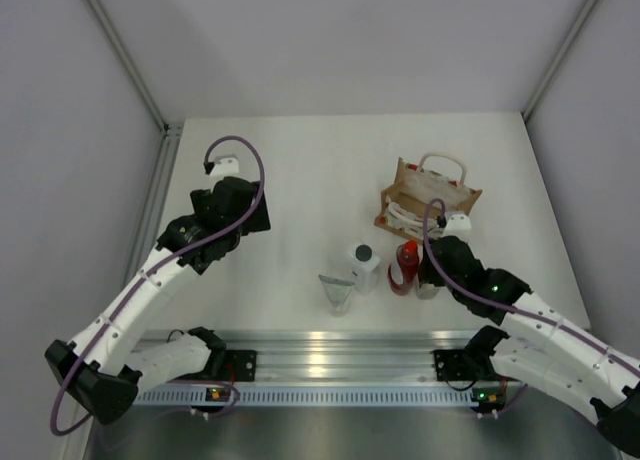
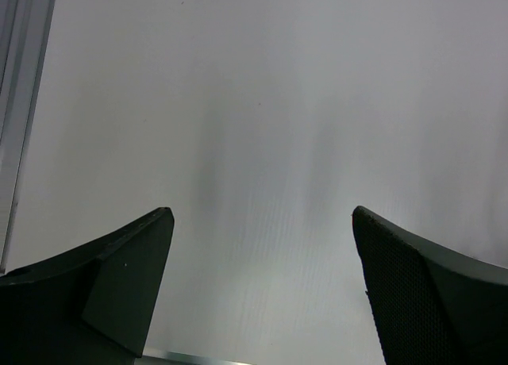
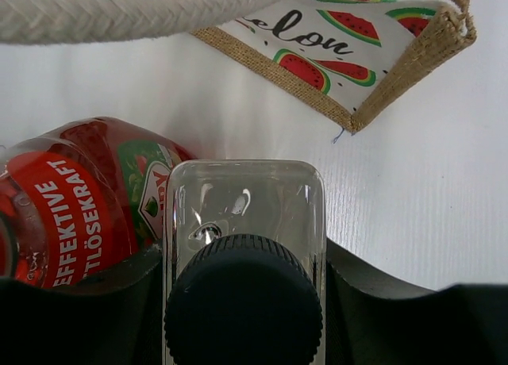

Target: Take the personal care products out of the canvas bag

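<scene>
The canvas bag (image 1: pixel 432 194) stands upright at the back right, its watermelon print (image 3: pixel 333 40) and white rope handle (image 3: pixel 119 12) showing in the right wrist view. My right gripper (image 1: pixel 432 272) (image 3: pixel 244 270) is just in front of the bag, shut on a clear bottle (image 3: pixel 244 198) with a dark ribbed cap (image 3: pixel 243 301), held upright. The red bottle (image 1: pixel 405 265) (image 3: pixel 75 198) sits right beside it on the left. A white bottle with a dark cap (image 1: pixel 363 264) and a grey tapered pouch (image 1: pixel 337 293) stand further left. My left gripper (image 1: pixel 236 206) (image 2: pixel 262 213) is open over bare table.
The white table (image 1: pixel 300 180) is walled by grey panels on the left, back and right. An aluminium rail (image 1: pixel 340 355) carrying both arm bases runs along the near edge. The left arm's purple cable (image 1: pixel 240 145) loops above its wrist.
</scene>
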{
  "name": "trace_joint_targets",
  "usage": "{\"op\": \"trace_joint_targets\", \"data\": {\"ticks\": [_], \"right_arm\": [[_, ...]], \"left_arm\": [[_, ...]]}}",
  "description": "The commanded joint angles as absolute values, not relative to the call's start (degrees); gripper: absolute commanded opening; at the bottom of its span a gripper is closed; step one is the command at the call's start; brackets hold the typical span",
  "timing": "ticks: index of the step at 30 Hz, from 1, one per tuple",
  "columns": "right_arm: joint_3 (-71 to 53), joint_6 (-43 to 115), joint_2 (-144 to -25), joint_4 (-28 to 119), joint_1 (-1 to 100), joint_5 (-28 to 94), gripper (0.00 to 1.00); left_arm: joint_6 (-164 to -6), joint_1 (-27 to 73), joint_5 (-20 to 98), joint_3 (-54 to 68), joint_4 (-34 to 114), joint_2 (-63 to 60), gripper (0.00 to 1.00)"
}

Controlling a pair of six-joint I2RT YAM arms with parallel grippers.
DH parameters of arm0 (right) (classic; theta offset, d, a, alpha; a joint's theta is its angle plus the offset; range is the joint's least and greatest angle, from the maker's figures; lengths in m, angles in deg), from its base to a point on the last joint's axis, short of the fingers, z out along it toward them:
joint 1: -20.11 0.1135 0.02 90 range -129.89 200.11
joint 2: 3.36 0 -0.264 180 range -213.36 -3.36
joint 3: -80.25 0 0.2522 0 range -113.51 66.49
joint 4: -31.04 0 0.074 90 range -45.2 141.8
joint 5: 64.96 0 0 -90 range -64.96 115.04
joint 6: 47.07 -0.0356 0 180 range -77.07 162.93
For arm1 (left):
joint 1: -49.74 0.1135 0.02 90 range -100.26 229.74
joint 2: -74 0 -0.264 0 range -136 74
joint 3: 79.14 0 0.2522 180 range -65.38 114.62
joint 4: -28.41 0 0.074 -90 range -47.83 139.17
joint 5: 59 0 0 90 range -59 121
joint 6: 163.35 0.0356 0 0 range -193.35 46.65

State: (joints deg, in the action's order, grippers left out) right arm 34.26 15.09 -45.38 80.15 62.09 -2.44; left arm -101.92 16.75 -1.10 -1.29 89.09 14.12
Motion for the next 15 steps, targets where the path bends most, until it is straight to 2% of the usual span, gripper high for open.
{"op": "trace_joint_targets", "data": {"ticks": [1,3,8,9,15], "right_arm": [[33.18,12.70,-45.55,72.13,63.79,-5.28,0.39],[33.35,12.17,-45.63,72.13,64.32,-5.28,0.53],[31.52,12.34,-45.90,73.71,64.50,-6.68,0.73],[31.07,12.60,-45.72,74.15,64.50,-6.95,0.85],[27.03,14.54,-44.67,77.22,64.50,-9.40,0.92]], "left_arm": [[-101.56,16.69,-3.98,-1.66,87.70,14.23,0.98],[-101.82,16.69,-3.98,-1.75,87.70,14.23,0.98],[-102.26,16.78,-4.24,-2.01,87.61,14.23,0.98],[-102.44,16.70,-4.24,-2.10,87.61,14.23,0.98],[-102.53,16.96,-4.42,-2.01,87.61,14.67,0.98]]}}
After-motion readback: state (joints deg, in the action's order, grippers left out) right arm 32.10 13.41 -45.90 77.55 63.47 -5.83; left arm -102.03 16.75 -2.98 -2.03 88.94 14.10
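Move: The clear bottle with the black cap stands in the right hand's half-open grip, its middle about 4 cm below the hand point. The red bottle is close by, some 5 cm left and level fore and aft; the white bottle is about 12 cm left, also level. The canvas bag lies roughly 15 cm ahead and 2 cm left. From the idle left hand, the clear bottle is about 40 cm right, 8 cm back and 16 cm lower. The clear bottle is let go: the right fingers spread from about half to nearly full opening on either side of it, the left one pushing against the red bottle. As they open, the hand eases up about 2.5 cm and a little over 1 cm forward, the fingers tipping up by some 5 degrees. ##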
